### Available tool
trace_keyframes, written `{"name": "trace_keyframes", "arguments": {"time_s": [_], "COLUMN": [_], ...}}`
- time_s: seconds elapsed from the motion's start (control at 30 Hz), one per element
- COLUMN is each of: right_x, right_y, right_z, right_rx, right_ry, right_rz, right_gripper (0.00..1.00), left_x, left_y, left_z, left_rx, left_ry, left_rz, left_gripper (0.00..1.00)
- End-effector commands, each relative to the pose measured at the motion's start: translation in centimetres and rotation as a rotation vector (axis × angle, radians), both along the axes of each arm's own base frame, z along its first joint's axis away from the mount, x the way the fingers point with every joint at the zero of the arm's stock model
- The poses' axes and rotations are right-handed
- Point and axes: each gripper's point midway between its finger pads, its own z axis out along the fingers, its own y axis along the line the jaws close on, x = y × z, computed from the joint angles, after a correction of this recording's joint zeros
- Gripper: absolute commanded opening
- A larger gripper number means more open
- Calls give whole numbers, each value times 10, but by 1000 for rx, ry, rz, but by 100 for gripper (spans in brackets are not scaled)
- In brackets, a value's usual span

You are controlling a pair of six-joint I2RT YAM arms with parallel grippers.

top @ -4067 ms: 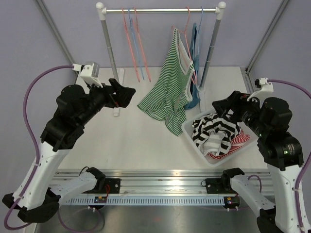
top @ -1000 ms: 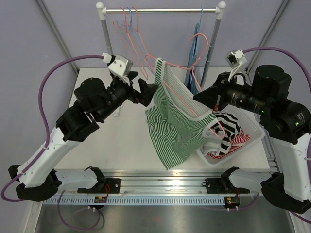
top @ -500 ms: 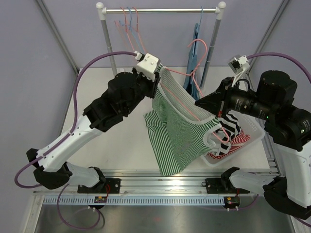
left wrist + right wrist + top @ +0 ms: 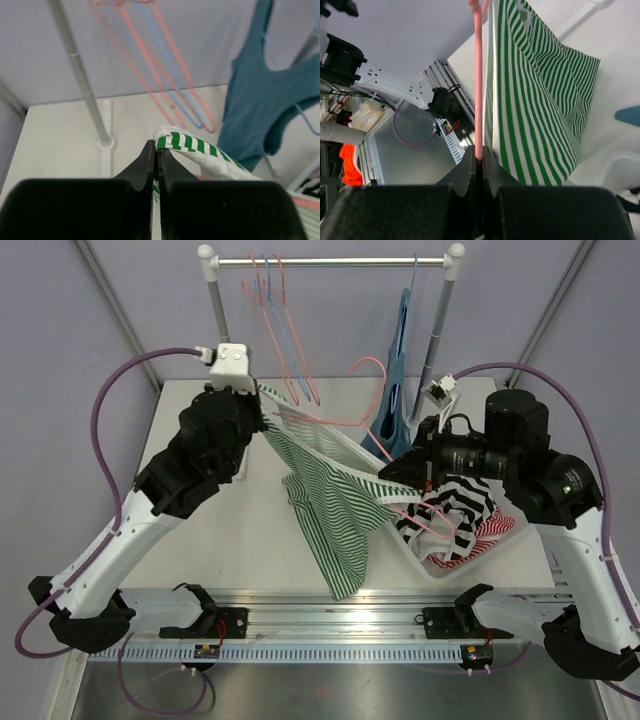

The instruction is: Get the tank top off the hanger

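The green-and-white striped tank top (image 4: 335, 510) hangs stretched in the air between my two arms, still draped on the pink hanger (image 4: 340, 424). My left gripper (image 4: 262, 412) is shut on the tank top's white-edged strap (image 4: 190, 142), which bunches at the tips of the left gripper (image 4: 156, 145). My right gripper (image 4: 400, 465) is shut on the hanger's pink wire (image 4: 478, 75), which runs straight up from the right gripper (image 4: 479, 150). Beside that wire the striped cloth (image 4: 535, 100) falls away to the right.
A clothes rack (image 4: 330, 260) stands at the back with empty pink and blue hangers (image 4: 280, 330) and a teal tank top (image 4: 395, 390) on it. A white basket (image 4: 447, 568) of striped clothes sits under my right arm. The rack's left post (image 4: 80, 75) rises from the table.
My left gripper has shut on the strap and pulled it left, off toward the rack's left post. The right gripper has taken the hanger off the rack, and the cloth is drawn taut between them.
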Motion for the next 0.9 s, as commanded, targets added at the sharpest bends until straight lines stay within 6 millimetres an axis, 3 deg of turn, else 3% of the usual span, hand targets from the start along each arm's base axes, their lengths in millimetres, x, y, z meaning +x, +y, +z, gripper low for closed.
{"name": "trace_keyframes", "arguments": {"time_s": [0.0,0.1,0.23,0.3,0.33,0.37,0.4,0.43,0.47,0.5,0.53,0.6,0.67,0.73,0.77,0.8,0.87], "right_x": [-28,-30,-36,-29,-26,-22,-14,-13,-6,0,1,8,12,11,15,6,13], "right_y": [14,10,10,15,18,21,27,30,34,39,41,46,47,43,37,28,20], "right_z": [21,30,38,38,39,39,41,43,42,48,53,72,87,107,116,125,133], "right_rx": [96,133,200,227,251,268,304,336,350,390,432,544,655,789,852,937,994], "right_ry": [-134,-227,-286,-295,-269,-261,-290,-268,-262,-300,-279,-379,-391,-510,-561,-664,-733], "right_rz": [218,206,210,203,194,190,195,196,191,196,195,212,197,197,154,156,87], "right_gripper": [0,0,0,0,0,0,0,0,0,0,0,0,0,0,0,0,0], "left_x": [4,6,1,-8,-15,-17,-36,-41,-45,-68,-73,-91,-102,-112,-115,-121,-121], "left_y": [68,89,86,81,62,47,30,20,13,-2,-12,-29,-37,-44,-49,-54,-56], "left_z": [2,-17,-39,-38,-50,-40,-33,-49,-45,-38,-57,-60,-87,-103,-127,-135,-163], "left_rx": [-142,-165,-216,-244,-243,-279,-315,-328,-360,-394,-402,-419,-403,-396,-384,-382,-360], "left_ry": [41,117,201,206,240,197,175,198,166,151,187,185,226,242,288,308,381], "left_rz": [228,276,196,139,22,-68,-215,-271,-321,-462,-521,-650,-692,-730,-749,-781,-745], "left_gripper": [0,0,0,0,0,0,0,0,0,0,0,0,0,0,0,0,0]}}
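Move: The left hand holds a shoulder strap of the green-striped tank top; the clear front of the table that it goes to lies about 10 cm back, 12 right and 40 below. The hanger's middle is roughly 15 cm right of and 8 back from this hand, slightly lower. The right hand grips that hanger; the rack bar's middle is some 40 cm ahead of it, 8 left, 15 higher. The bin sits about 12 cm ahead, 25 right and 35 below the right hand. Still pinching the strap, the left hand tugs about 6 cm left, sinking, then sweeps back towards itself, right and down, ending some 16 cm lower and 11 cm farther back, its tip dipping and turning clockwise. The right fingers keep the hanger pinched and carry it left, forward and up, about 9 cm in all, rolling some 40 degrees so the hand's left side rises. ##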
